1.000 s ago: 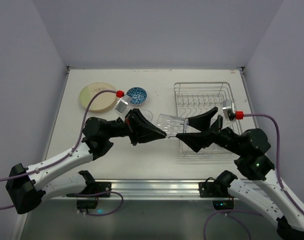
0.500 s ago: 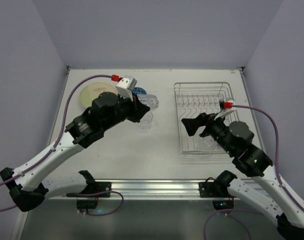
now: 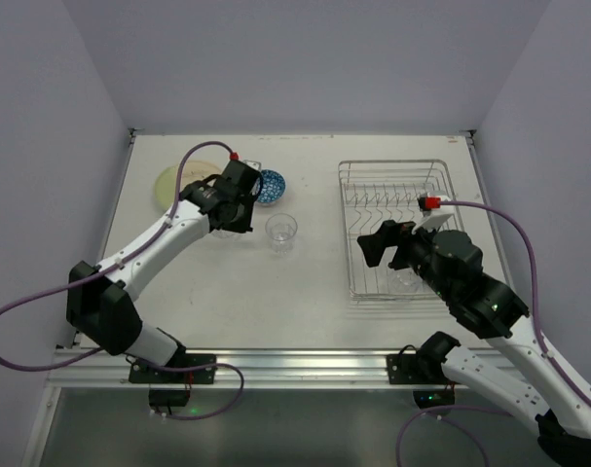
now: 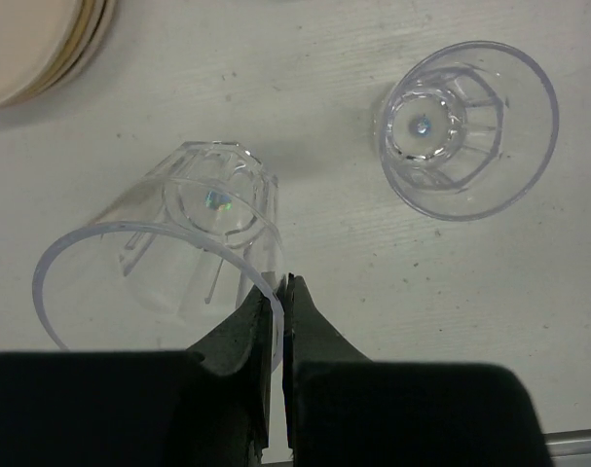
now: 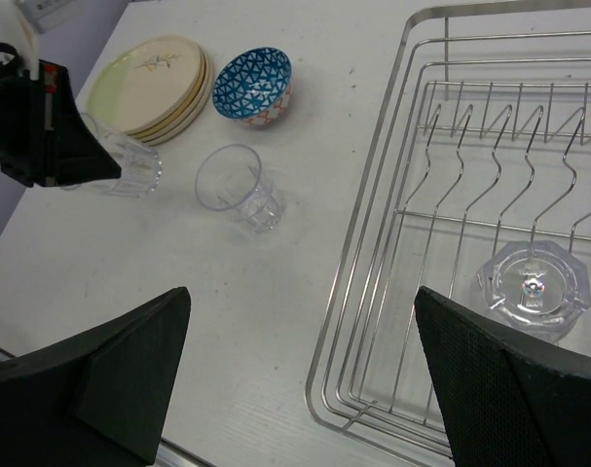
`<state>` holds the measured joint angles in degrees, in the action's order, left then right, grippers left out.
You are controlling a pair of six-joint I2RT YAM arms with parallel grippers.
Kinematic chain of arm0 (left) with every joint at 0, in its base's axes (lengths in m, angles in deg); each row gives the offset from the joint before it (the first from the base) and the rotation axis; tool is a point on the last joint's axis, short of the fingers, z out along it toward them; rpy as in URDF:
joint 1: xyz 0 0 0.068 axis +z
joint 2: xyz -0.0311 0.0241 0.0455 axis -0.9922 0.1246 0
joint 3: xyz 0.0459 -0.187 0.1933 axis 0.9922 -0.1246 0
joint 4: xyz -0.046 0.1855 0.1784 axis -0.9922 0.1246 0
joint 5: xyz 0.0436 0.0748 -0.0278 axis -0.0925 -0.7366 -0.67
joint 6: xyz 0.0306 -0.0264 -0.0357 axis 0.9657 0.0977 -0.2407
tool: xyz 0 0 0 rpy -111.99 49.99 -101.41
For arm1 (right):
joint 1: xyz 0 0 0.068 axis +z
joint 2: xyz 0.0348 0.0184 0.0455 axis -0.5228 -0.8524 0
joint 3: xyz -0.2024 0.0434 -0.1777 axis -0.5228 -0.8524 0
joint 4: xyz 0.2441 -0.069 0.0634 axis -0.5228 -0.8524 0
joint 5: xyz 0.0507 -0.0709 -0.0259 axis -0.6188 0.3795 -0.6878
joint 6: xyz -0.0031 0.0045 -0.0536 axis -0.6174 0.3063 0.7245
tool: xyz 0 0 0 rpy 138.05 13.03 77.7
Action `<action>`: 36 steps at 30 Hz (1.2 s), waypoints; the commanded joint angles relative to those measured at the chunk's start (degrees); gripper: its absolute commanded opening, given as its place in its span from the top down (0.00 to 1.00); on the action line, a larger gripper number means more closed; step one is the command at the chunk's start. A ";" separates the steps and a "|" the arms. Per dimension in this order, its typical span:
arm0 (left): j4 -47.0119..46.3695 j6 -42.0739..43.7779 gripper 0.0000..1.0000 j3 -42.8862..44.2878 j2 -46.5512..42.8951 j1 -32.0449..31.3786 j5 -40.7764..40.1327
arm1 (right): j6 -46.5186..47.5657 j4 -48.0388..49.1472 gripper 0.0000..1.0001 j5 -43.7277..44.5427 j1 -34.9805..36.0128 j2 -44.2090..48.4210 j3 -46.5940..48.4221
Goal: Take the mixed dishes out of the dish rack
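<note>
The clear glass (image 4: 178, 253) is pinched at its rim by my left gripper (image 4: 280, 287), which is shut on it; the glass hangs upright near the table beside the cream plates (image 3: 183, 185). Whether its base touches the table I cannot tell. Another clear glass (image 3: 281, 231) stands free on the table just right of it. The blue-patterned bowl (image 5: 253, 86) sits behind that glass. My right gripper (image 5: 305, 370) is wide open and holds nothing, hovering over the left edge of the dish rack (image 5: 373, 243). One upturned glass (image 5: 534, 289) rests inside the rack.
The wire rack (image 3: 397, 229) fills the right half of the table, with a row of upright tines across its far part. The plates (image 5: 154, 83), bowl and glasses cluster at the far left. Walls enclose the table on three sides.
A second ago both grippers held the glass at mid-table. The right gripper let go, opened wide and drew back over the rack. The left arm carried the glass far left, beside the plates.
</note>
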<state>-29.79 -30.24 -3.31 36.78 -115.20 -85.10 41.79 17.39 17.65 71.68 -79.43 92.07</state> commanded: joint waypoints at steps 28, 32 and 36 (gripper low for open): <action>4.31 7.54 0.85 15.08 24.78 2.39 6.02 | 1.30 -3.44 0.01 1.00 0.09 1.44 0.68; 3.79 7.02 0.80 15.61 23.03 2.39 5.76 | 1.13 -4.14 0.01 1.53 0.18 0.04 1.02; 3.00 5.52 0.63 15.79 17.23 2.30 4.80 | -0.18 -5.90 0.01 3.20 0.00 -2.59 2.25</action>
<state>-27.04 -24.36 9.87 60.65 -113.21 -79.44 42.31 13.41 18.09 71.68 -79.80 92.64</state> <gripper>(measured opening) 0.347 0.989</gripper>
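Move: The left hand pinches a clear glass by its rim. The bare table spot for it lies about 4 cm ahead, 2 cm left and 17 cm below. The standing glass is 4 cm ahead and 7 cm right, its middle 12 cm down. The blue bowl is some 16 cm ahead and 4 cm right, the plate stack 15 cm ahead and 16 cm left, both low. From the right hand the spot is roughly 12 cm ahead, 25 cm left, 28 cm down. Bring the left gripper down about 9 cm, easing some 4 cm forward and a little to the right, while tipping the fingers about 15 degrees steeper, to set the held glass on the table just left of the standing one. Only at the bottom part the fingers, to about a third open around the rim, then begin rising by 1 to 2 cm. ##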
